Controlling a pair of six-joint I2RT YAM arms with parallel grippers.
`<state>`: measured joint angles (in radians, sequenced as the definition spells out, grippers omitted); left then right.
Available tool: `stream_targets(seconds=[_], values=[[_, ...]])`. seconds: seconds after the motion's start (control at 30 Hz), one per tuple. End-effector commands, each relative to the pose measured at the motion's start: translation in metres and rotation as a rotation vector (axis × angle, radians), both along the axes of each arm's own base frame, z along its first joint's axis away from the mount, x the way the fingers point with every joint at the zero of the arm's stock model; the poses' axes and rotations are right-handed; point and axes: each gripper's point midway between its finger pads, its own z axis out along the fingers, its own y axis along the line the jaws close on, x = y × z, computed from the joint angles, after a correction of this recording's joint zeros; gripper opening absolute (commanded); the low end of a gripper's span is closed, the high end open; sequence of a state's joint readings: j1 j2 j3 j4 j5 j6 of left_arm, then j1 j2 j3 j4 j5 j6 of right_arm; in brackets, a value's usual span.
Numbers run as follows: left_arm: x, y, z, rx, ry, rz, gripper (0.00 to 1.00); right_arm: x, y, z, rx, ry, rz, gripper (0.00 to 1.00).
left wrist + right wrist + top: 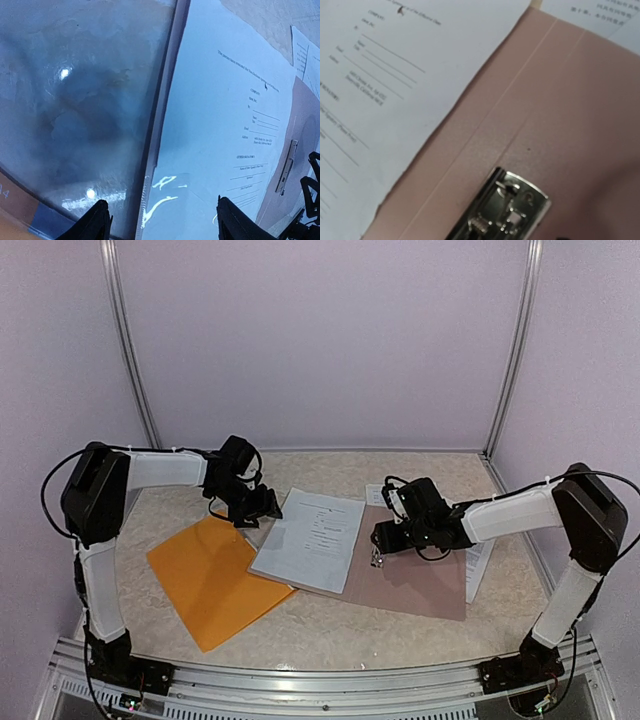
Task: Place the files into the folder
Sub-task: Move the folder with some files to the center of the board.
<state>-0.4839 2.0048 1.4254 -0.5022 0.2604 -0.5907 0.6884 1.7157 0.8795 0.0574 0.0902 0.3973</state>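
Note:
The orange folder (215,580) lies flat at the left of the table. A stack of white printed files (310,540) rests with its left edge over the folder and its right part on a grey-brown clipboard (420,580). My left gripper (255,510) hovers low at the files' far left corner. In the left wrist view its fingers (97,222) stand wide apart, astride the folder's pale grey strip (160,125) and the files' edge (225,125); the left gripper (162,222) is open with nothing pinched. My right gripper (385,540) hangs just above the clipboard's metal clip (505,215); its fingers are out of its own view.
More printed sheets lie beyond the clipboard (378,495) and along its right side (478,570). A glossy clear sheet (75,100) with light reflections fills the left of the left wrist view. Enclosure walls stand behind and on both sides.

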Motion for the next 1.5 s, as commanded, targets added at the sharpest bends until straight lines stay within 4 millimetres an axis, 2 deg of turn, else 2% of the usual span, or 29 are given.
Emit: stream_targets(seconds=[0.0,0.2,0.3,0.43,0.7,0.93,1.13,1.3,1.47], values=[[0.005,-0.002,-0.020,-0.061,0.065,-0.059,0.69,-0.003,-0.004,-0.010,0.005,0.029,-0.008,0.63],[0.005,-0.017,-0.030,-0.175,0.134,-0.099,0.65,-0.006,-0.003,-0.015,0.017,0.043,-0.012,0.62],[0.002,-0.026,-0.031,-0.263,0.174,-0.115,0.58,-0.007,-0.006,-0.016,0.017,0.042,-0.021,0.62],[-0.001,-0.027,-0.042,-0.278,0.217,-0.109,0.50,-0.005,-0.008,-0.013,0.010,0.031,-0.030,0.62],[0.001,-0.025,-0.044,-0.354,0.234,-0.089,0.27,0.002,-0.003,-0.008,0.000,0.024,-0.023,0.61],[0.003,-0.020,-0.024,-0.431,0.211,-0.069,0.00,0.011,-0.001,-0.001,-0.028,0.005,-0.021,0.61],[-0.001,-0.010,0.005,-0.411,0.150,-0.059,0.00,0.018,-0.005,0.008,-0.037,-0.019,-0.037,0.61],[-0.015,0.014,0.027,-0.310,0.073,-0.011,0.00,0.019,-0.011,0.008,-0.084,-0.012,-0.032,0.61],[-0.044,0.044,0.026,-0.196,0.063,0.051,0.00,0.020,-0.006,0.010,-0.092,-0.010,0.004,0.60]])
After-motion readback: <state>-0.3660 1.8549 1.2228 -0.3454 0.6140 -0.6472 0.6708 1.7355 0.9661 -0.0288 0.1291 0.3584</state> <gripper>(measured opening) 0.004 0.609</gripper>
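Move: The folder's left edge lies about 2 cm to my left hand's right and 4 cm below, level with it fore and aft. The files on the folder centre some 12 cm to my left hand's right and 5 cm back; the orange folder is roughly 17 cm back and 11 cm left, and the metal clip 27 cm right and 9 cm back, all around 5 cm below. From my right hand that left edge is about 26 cm left, 8 cm ahead and 4 cm down. I dip my left hand about 4 cm and ease it 2 cm right onto the folder's left edge, rolling the wrist some 25 degrees so the fingers lie flatter and point more to the right, while they close from well open to shut and pinch the edge. Keeping that pinch, I lift about 7 cm, drawing back and to the left by some 3 cm each. ##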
